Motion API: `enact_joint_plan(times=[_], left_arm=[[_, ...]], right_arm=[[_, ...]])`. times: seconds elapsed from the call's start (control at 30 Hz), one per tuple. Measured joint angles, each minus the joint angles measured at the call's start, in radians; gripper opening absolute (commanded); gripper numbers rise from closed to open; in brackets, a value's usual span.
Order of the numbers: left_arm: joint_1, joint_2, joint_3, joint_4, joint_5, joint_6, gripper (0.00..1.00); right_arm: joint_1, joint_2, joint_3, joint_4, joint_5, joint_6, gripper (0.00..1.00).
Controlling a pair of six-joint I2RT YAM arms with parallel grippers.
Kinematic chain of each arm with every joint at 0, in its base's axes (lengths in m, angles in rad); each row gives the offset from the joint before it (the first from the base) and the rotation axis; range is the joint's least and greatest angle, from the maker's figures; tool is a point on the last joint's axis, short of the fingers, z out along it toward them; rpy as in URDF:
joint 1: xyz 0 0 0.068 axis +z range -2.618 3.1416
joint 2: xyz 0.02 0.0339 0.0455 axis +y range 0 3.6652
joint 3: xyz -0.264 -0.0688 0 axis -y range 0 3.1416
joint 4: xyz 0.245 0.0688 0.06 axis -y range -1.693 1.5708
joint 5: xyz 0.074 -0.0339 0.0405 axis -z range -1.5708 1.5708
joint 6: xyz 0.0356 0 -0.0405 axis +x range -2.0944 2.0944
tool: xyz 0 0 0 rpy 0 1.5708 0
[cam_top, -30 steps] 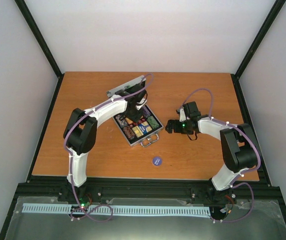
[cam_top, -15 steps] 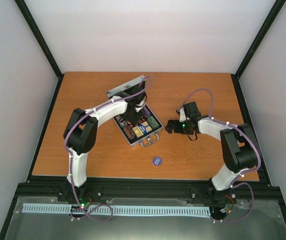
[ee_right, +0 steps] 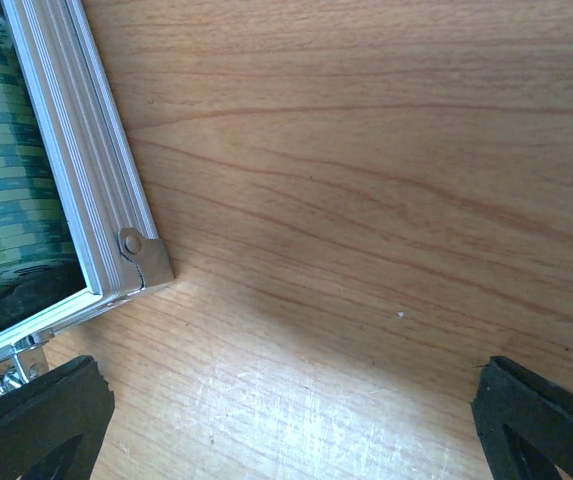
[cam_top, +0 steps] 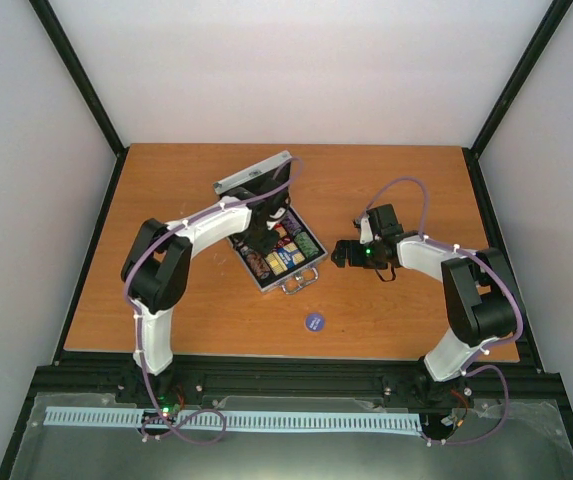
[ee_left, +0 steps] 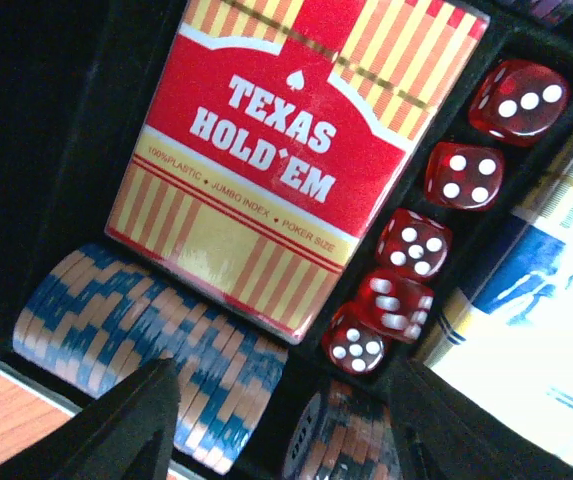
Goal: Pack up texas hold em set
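The silver case (cam_top: 308,262) lies open in the middle of the table, with its lid (cam_top: 254,173) raised at the back. My left gripper (cam_top: 263,238) hangs low inside it, open and holding nothing. In the left wrist view, the red card box (ee_left: 286,150) lies flat with several red dice (ee_left: 414,243) in a row beside it. Below them are blue chips (ee_left: 156,340) and a dark chip stack (ee_left: 351,440). My left gripper (ee_left: 286,440) straddles these chips. The blue-purple disc (cam_top: 314,321) lies on the table in front of the case. My right gripper (cam_top: 338,252) is open over bare wood beside the case's right corner (ee_right: 131,255).
Green chips (ee_right: 6,180) fill the case's right compartment. The metal handle (cam_top: 301,283) sticks out of the case's near side. The wooden table (cam_top: 416,190) is bounded by a black frame and white walls.
The left arm's elbow has shifted slightly left and its gripper has edged back over the case. The right arm has not moved.
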Motion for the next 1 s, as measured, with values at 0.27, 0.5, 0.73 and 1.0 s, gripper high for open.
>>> enact_joint_plan(times=[0.27, 0.5, 0.73, 1.0], left_arm=[[0.001, -0.018, 0.03, -0.015, 0.027, -0.008, 0.68], [0.001, -0.007, 0.08, -0.017, 0.042, -0.011, 0.9], [0.001, -0.008, 0.08, -0.023, 0.057, -0.007, 1.0], [0.001, -0.173, -0.008, -0.064, 0.074, -0.048, 1.0]], right_arm=[[0.0, 0.001, 0.0, 0.0, 0.0, 0.0, 1.0], [0.0, 0.003, 0.004, -0.004, 0.0, 0.0, 1.0], [0.0, -0.008, 0.005, -0.013, 0.005, -0.006, 1.0], [0.064, -0.082, -0.008, -0.187, 0.1, -0.011, 1.0]])
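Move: The left hand hangs open just above the case: the row of dice lies about 4 cm to its right, 2 cm ahead and 3 cm below, with the red deck some 5 cm ahead and 3 cm right, the blue deck about 7 cm right and 1 cm back. The blue button on the bare table is roughly 15 cm back and 11 cm right of this hand. From the right hand, the button lies about 14 cm back and 6 cm left, the case handle 4 cm back and 9 cm left. Holding nothing, the left hand draws up off the dice and decks by about 6 cm in all: first up with a little forward and right while its half-open fingers spread fully, then up and back over the case. The right hand waits, wide open, then near the end sets off back about 4 cm towards the button, low over the table. ##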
